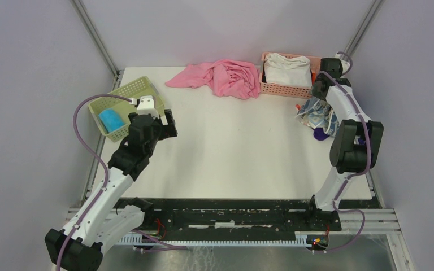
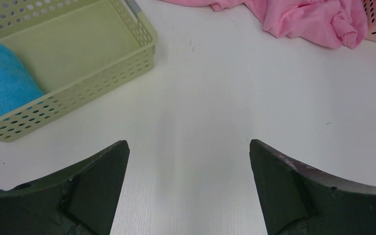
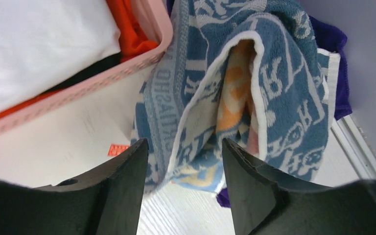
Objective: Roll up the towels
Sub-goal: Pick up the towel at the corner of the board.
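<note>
A blue towel with white lettering [image 3: 254, 78] lies crumpled at the table's right edge [image 1: 316, 116], just in front of the pink basket. My right gripper [image 3: 185, 143] hangs over it [image 1: 315, 99], jaws apart, with the towel's lower corner lying loose between the fingers. A bright blue towel [image 1: 112, 119] sits rolled in the green basket [image 1: 138, 87] at the left, also seen in the left wrist view [image 2: 5, 78]. My left gripper [image 1: 159, 116] hovers over bare table beside that basket [image 2: 127, 63], wide open [image 2: 188, 143] and holding nothing.
A large pink cloth [image 1: 226, 76] lies heaped at the back centre [image 2: 313, 19]. The pink basket [image 1: 285, 89] holds a white cloth [image 3: 39, 44] and something orange [image 3: 127, 29]. A purple cloth [image 3: 340, 73] sits under the lettered towel. A small orange tag [image 3: 117, 149] lies on the table.
</note>
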`<state>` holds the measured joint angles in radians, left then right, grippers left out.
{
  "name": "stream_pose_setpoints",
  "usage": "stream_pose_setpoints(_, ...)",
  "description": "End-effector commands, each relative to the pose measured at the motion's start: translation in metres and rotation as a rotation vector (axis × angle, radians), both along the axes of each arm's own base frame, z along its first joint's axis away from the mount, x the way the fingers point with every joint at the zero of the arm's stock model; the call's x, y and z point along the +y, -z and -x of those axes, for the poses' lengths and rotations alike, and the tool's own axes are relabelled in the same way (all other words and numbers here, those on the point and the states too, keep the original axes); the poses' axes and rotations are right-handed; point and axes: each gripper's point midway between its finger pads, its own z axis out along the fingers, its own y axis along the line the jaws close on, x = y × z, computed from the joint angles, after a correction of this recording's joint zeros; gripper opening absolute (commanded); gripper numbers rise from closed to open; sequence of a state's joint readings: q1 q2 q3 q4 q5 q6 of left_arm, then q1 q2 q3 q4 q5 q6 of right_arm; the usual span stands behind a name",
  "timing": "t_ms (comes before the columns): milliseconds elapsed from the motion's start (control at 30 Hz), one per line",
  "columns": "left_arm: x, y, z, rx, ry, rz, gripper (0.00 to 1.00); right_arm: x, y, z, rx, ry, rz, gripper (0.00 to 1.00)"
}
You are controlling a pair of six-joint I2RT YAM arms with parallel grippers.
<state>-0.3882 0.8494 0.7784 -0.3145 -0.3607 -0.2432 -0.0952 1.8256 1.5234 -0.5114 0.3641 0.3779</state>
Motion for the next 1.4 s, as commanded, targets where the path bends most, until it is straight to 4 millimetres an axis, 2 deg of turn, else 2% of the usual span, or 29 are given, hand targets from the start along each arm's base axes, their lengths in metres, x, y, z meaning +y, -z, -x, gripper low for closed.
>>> stream_pose_setpoints(0, 0.001, -0.012, -0.006, -0.053, 0.002, -0.008, 0.99, -0.015, -0.012, -0.029, -0.112, 0.151, 0.011, 0.64)
stream_pose_setpoints(167, 0.000, -0.010, -0.007, -0.048, 0.004, -0.009, 0.99, -0.019, 0.001, -0.044, -0.096, 0.165, 0.022, 0.59)
stream_pose_setpoints(300, 0.002, -0.012, -0.007, -0.052, -0.001, -0.009, 0.99, -0.026, 0.009, -0.047, -0.065, 0.184, 0.052, 0.49)
stream_pose_setpoints(400, 0.002, -0.012, -0.007, -0.053, -0.002, -0.009, 0.99, -0.033, 0.005, -0.046, -0.067, 0.192, 0.089, 0.34)
stream_pose_setpoints(500, 0.002, -0.013, -0.006, -0.055, 0.001, -0.007, 0.99, -0.043, -0.008, -0.044, -0.077, 0.197, 0.108, 0.05)
stream_pose_setpoints(567, 0.002, -0.014, -0.006, -0.058, 0.002, -0.005, 0.99, -0.050, -0.027, -0.043, -0.100, 0.199, 0.133, 0.00)
stream_pose_setpoints(633, 0.002, -0.013, -0.006, -0.056, 0.001, -0.006, 0.99, -0.056, -0.059, -0.042, -0.146, 0.189, 0.184, 0.00)
stream_pose_setpoints(767, 0.002, -0.013, -0.006, -0.055, 0.004, -0.006, 0.99, -0.062, -0.144, -0.040, -0.290, 0.155, 0.282, 0.00)
stream_pose_setpoints(800, 0.002, -0.013, -0.006, -0.055, 0.003, -0.006, 0.99, -0.063, -0.172, -0.036, -0.335, 0.142, 0.313, 0.00)
stream_pose_setpoints(967, 0.001, -0.012, -0.006, -0.054, 0.006, -0.002, 0.99, -0.054, -0.273, -0.021, -0.557, 0.079, 0.404, 0.01)
stream_pose_setpoints(1067, 0.001, -0.012, -0.006, -0.052, 0.008, -0.001, 0.99, -0.034, -0.316, -0.013, -0.660, 0.002, 0.415, 0.01)
stream_pose_setpoints(1167, 0.000, -0.011, -0.006, -0.050, 0.009, 0.001, 0.99, -0.003, -0.342, -0.010, -0.723, -0.105, 0.410, 0.01)
stream_pose_setpoints(1267, 0.000, -0.011, -0.006, -0.049, 0.010, -0.001, 0.99, 0.041, -0.352, -0.010, -0.750, -0.249, 0.365, 0.01)
stream_pose_setpoints(1367, 0.000, -0.011, -0.006, -0.050, 0.007, -0.001, 0.99, 0.101, -0.348, -0.009, -0.766, -0.397, 0.293, 0.00)
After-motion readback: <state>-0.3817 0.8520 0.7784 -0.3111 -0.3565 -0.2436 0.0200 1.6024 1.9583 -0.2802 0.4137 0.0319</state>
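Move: The blue patterned towel lies heaped just in front of the right hand's half-open fingers: its middle is about 6 cm ahead, 6 cm to the right and 7 cm below, with a raised fold nearer still. The pink basket's middle is some 15 cm ahead and 13 cm left. The purple cloth's near tip pokes out about 11 cm back and 2 cm left. From the left hand, the towel is roughly 23 cm ahead and 70 cm right. The right fingers pinch a fold of the patterned towel, closing fully after a short dip forward and down of about 4 cm each way. Then, after a slight drift right, the hand hoists the towel fast, nearly 40 cm up, drawing back a little and swinging left late on, while the wrist tips the fingers up by some 40 degrees. ##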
